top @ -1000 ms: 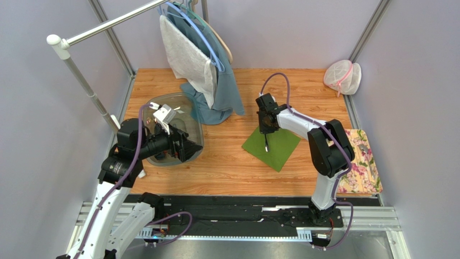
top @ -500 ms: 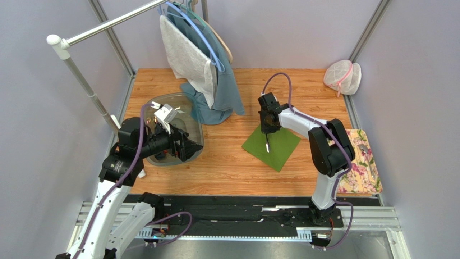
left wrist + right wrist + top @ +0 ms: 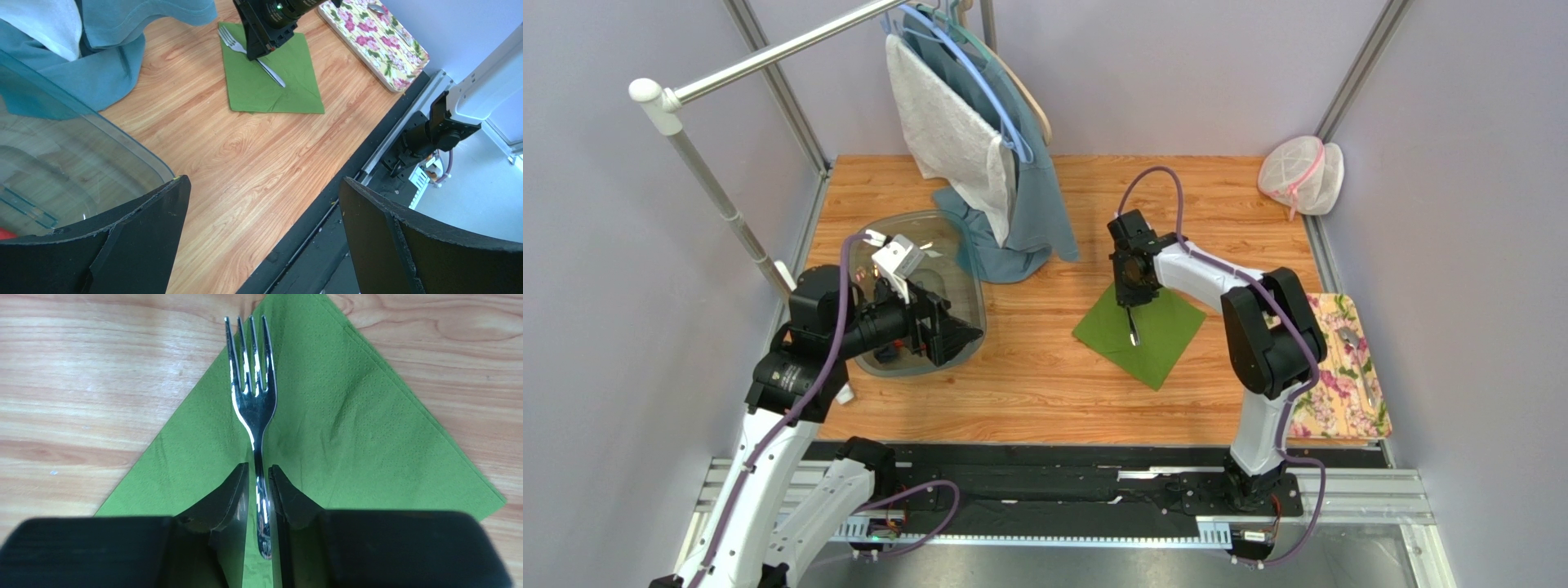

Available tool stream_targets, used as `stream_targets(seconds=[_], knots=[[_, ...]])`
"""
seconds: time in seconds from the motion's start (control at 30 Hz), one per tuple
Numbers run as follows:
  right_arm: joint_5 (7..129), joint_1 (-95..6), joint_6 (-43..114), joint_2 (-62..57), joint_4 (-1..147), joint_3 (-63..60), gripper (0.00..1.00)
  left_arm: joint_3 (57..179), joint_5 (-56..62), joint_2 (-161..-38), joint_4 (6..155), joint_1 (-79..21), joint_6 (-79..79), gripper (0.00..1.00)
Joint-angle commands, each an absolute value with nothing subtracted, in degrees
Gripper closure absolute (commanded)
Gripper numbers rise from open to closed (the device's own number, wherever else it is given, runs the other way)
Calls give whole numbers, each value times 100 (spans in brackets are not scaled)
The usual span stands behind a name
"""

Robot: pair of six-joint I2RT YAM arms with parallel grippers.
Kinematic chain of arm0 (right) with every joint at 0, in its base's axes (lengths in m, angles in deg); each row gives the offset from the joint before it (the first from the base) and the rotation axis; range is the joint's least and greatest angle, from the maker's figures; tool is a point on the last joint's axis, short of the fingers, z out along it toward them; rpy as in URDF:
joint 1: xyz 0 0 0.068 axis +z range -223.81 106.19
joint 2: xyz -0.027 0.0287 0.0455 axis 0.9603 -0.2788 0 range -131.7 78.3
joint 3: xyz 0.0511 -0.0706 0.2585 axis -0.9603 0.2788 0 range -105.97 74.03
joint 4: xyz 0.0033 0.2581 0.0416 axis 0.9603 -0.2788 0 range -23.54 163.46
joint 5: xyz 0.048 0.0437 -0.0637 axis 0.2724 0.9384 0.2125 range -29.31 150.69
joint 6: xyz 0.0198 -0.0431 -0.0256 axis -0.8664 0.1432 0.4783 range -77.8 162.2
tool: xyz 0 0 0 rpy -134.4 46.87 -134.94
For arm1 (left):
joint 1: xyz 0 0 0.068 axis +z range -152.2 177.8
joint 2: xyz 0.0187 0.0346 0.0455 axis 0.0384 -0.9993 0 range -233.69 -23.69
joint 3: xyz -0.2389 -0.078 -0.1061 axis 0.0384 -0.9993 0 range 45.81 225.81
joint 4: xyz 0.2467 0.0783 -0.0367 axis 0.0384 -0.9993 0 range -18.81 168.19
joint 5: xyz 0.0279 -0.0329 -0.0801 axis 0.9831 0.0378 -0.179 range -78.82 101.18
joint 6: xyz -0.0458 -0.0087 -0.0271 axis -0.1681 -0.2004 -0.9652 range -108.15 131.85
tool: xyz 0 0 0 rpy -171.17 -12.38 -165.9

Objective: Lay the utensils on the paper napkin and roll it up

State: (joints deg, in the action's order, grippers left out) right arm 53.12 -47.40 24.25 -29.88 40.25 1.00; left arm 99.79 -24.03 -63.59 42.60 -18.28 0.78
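The green paper napkin (image 3: 1158, 333) lies as a diamond on the wooden table right of centre. A silver fork (image 3: 253, 404) rests flat on it, tines pointing away from the wrist. My right gripper (image 3: 258, 471) is low over the napkin (image 3: 350, 429) and straddles the fork's handle; its jaws are slightly open, with green showing beside the handle. The left wrist view shows the same fork (image 3: 270, 73) and napkin (image 3: 288, 92) under the right gripper (image 3: 261, 54). My left gripper (image 3: 263, 180) hovers wide open and empty by the clear tub (image 3: 913, 224).
A teal garment (image 3: 1014, 208) and a grey towel hang from a rack at the back and drape onto the table beside the tub (image 3: 73, 141). A flowered pink mat (image 3: 1347, 368) lies at the right edge. A mesh bag (image 3: 1301, 175) sits in the back right corner.
The right gripper's jaws have eased apart around the fork's handle, and the fork now lies on the napkin. The left arm has barely moved.
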Motion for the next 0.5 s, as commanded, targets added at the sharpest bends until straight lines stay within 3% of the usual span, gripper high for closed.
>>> stream_targets(seconds=[0.0,0.27,0.47], knots=[[5445,-4823,2568,-2262,3787,-401,72,10329,-2416,-6429,4181,-1793,253,1],[5990,-5394,3744,-839,3014,-349,47,10855,-2573,-6982,3716,-1793,587,1],[6368,-6887,4194,41,2460,326,38,10805,-2767,-7028,3924,-1793,447,1]])
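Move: The next utensil, a spoon on the floral tray, lies roughly 38 cm to the right hand's right and 10 cm back, near table height. The fork's middle is about 1 cm ahead and 2 cm below, straddled by the barely parted fingers; the napkin's centre is 2 cm back, 2 cm right and 3 cm down. From the left hand the spoon is some 64 cm right, 6 cm ahead and 28 cm down. Opening further, the right hand rises about 16 cm off the fork, swinging 8 cm right towards the tray. ##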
